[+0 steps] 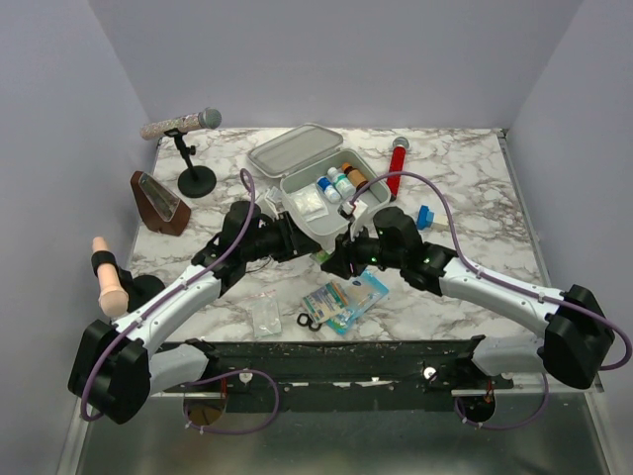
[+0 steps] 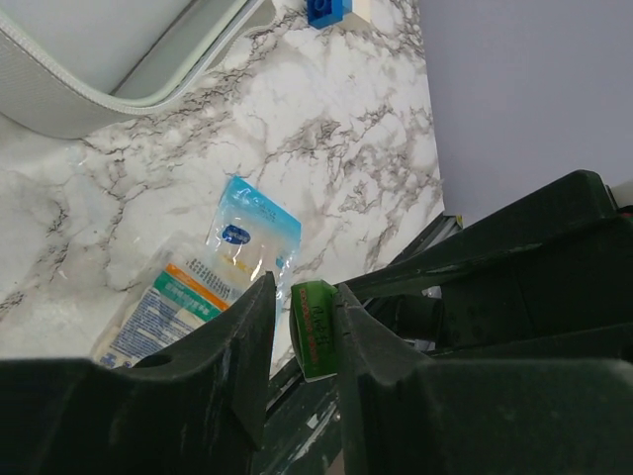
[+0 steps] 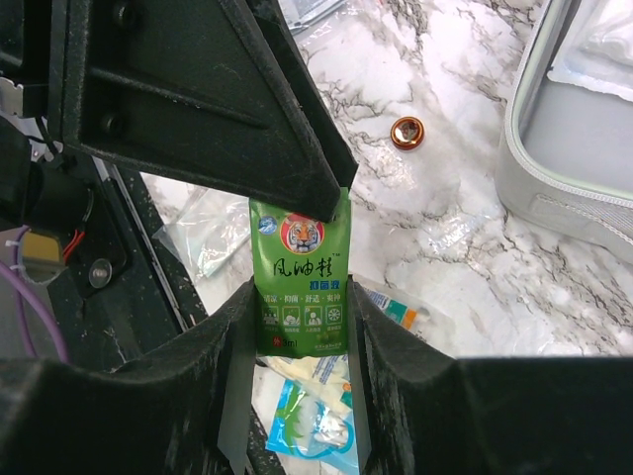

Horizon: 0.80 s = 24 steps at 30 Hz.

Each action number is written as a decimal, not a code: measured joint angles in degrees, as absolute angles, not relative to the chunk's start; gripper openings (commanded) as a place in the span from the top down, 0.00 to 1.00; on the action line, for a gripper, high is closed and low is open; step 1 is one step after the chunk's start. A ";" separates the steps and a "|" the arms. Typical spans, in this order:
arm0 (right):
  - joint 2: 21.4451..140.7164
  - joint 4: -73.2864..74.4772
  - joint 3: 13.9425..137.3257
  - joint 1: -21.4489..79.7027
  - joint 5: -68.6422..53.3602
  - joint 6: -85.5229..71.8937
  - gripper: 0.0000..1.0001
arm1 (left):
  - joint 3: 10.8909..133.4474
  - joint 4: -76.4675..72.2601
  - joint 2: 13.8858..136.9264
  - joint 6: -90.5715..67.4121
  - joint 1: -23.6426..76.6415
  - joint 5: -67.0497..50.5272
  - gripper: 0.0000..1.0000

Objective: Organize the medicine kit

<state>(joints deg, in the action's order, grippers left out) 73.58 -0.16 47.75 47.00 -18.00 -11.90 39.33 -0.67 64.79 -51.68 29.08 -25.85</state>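
The medicine kit (image 1: 321, 234) is a pale box standing open at mid-table, its lid (image 1: 297, 148) tipped back, with small bottles and a white pouch inside. Just in front of it both grippers meet over a small green tiger-print box (image 3: 300, 287). My right gripper (image 3: 302, 292) is shut on that box's lower sides. My left gripper (image 2: 305, 297) straddles the green box (image 2: 315, 332) from the other end. One of its fingers touches the box and a narrow gap shows at the other. In the top view the box (image 1: 325, 255) is almost hidden between the jaws.
Flat medicine packets (image 1: 341, 297), a clear bag (image 1: 265, 315) and a black ring (image 1: 307, 322) lie near the front edge. A red cylinder (image 1: 398, 163) and a blue block (image 1: 425, 216) sit right of the kit. A microphone stand (image 1: 196, 178) and a brown wedge (image 1: 158, 203) stand at the left. A copper cap (image 3: 406, 131) lies by the kit.
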 measured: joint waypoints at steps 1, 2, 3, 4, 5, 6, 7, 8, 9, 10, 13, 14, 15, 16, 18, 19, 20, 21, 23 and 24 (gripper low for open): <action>73.58 -0.10 47.75 47.05 -18.00 -11.84 0.62 | 39.33 -0.75 64.79 -51.68 29.12 -26.04 0.66; 73.58 -0.05 47.75 47.07 -17.98 -11.77 0.62 | 39.33 -0.82 64.84 -51.68 29.19 -26.22 0.67; 73.58 0.03 47.75 47.11 -17.91 -11.60 0.62 | 39.33 -0.91 64.88 -51.68 29.26 -26.35 0.69; 73.58 0.12 47.75 47.16 -17.87 -11.49 0.62 | 39.33 -1.08 64.99 -51.66 29.32 -26.59 0.71; 73.58 0.16 47.75 47.18 -17.82 -11.35 0.62 | 39.33 -1.21 65.10 -51.68 29.34 -26.72 0.75; 73.58 0.23 47.75 47.18 -17.80 -11.25 0.60 | 39.33 -1.34 65.28 -51.68 29.36 -26.92 0.78; 73.58 0.49 47.75 47.18 -17.80 -11.07 0.54 | 39.33 -1.50 65.43 -51.70 29.39 -27.16 0.81; 73.58 0.80 47.75 47.18 -17.80 -10.90 0.47 | 39.33 -1.58 65.52 -51.66 29.39 -27.49 0.83; 73.58 1.04 47.75 47.22 -17.78 -10.76 0.40 | 39.33 -1.58 65.67 -51.64 29.47 -27.70 0.84; 73.60 1.32 47.83 47.24 -17.67 -10.52 0.34 | 39.33 -1.52 65.78 -51.66 29.50 -27.77 0.85; 73.58 2.04 48.58 47.27 -16.69 -10.35 0.31 | 39.33 -1.10 65.89 -51.66 29.50 -27.92 0.92; 73.56 2.07 48.82 47.27 -16.23 -10.24 0.30 | 39.33 -0.99 65.91 -51.70 29.50 -27.92 0.94; 73.49 2.15 49.01 47.27 -15.75 -10.17 0.30 | 39.33 -0.86 65.93 -51.79 29.50 -27.92 0.95; 73.43 2.31 49.17 47.27 -15.35 -10.04 0.30 | 39.33 -0.73 65.93 -51.88 29.50 -27.92 0.98; 73.25 2.68 49.34 47.24 -14.44 -9.78 0.30 | 39.42 -0.56 66.15 -52.05 29.50 -27.92 1.00; 73.17 2.79 49.34 47.24 -14.13 -9.54 0.29 | 39.53 -0.51 66.52 -52.25 29.50 -27.92 1.00; 73.06 3.01 49.34 47.27 -13.65 -9.26 0.29 | 39.66 -0.40 66.83 -52.45 29.50 -27.90 1.00; 72.93 3.27 49.36 47.31 -12.82 -8.84 0.28 | 39.86 -0.14 67.20 -52.64 29.50 -27.86 1.00; 72.73 3.73 49.43 47.53 -11.22 -7.88 0.27 | 40.62 1.13 68.12 -53.28 29.50 -27.70 1.00; 72.66 4.21 49.60 47.79 -10.07 -7.27 0.27 | 41.43 2.20 68.75 -53.52 29.50 -27.62 1.00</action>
<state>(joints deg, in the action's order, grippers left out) 72.66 4.21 49.60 47.79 -10.07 -7.27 41.43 2.20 68.75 -53.52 29.50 -27.62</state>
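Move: The green box, already held by the right fingers, juts in between the left fingertips: its middle is about 3 cm to the right, 1 cm back and 1 cm below the left hand, and 2 cm left, 1 cm ahead and 1 cm below the right. From the left hand, the open kit lies roughly 14 cm ahead, 5 cm right; the striped packet 9 cm back, 2 cm right; the brown cap 6 cm left, 1 cm ahead, all 12 to 15 cm lower. Close the left gripper from under half open to nearly shut, pinching the protruding end of the green box, and let that hand sink about 1 cm. Midway through that closing, spread the right fingers to let go of the box, then ease the right hand some 2 cm forward and to its right, with a slight clockwise turn. ##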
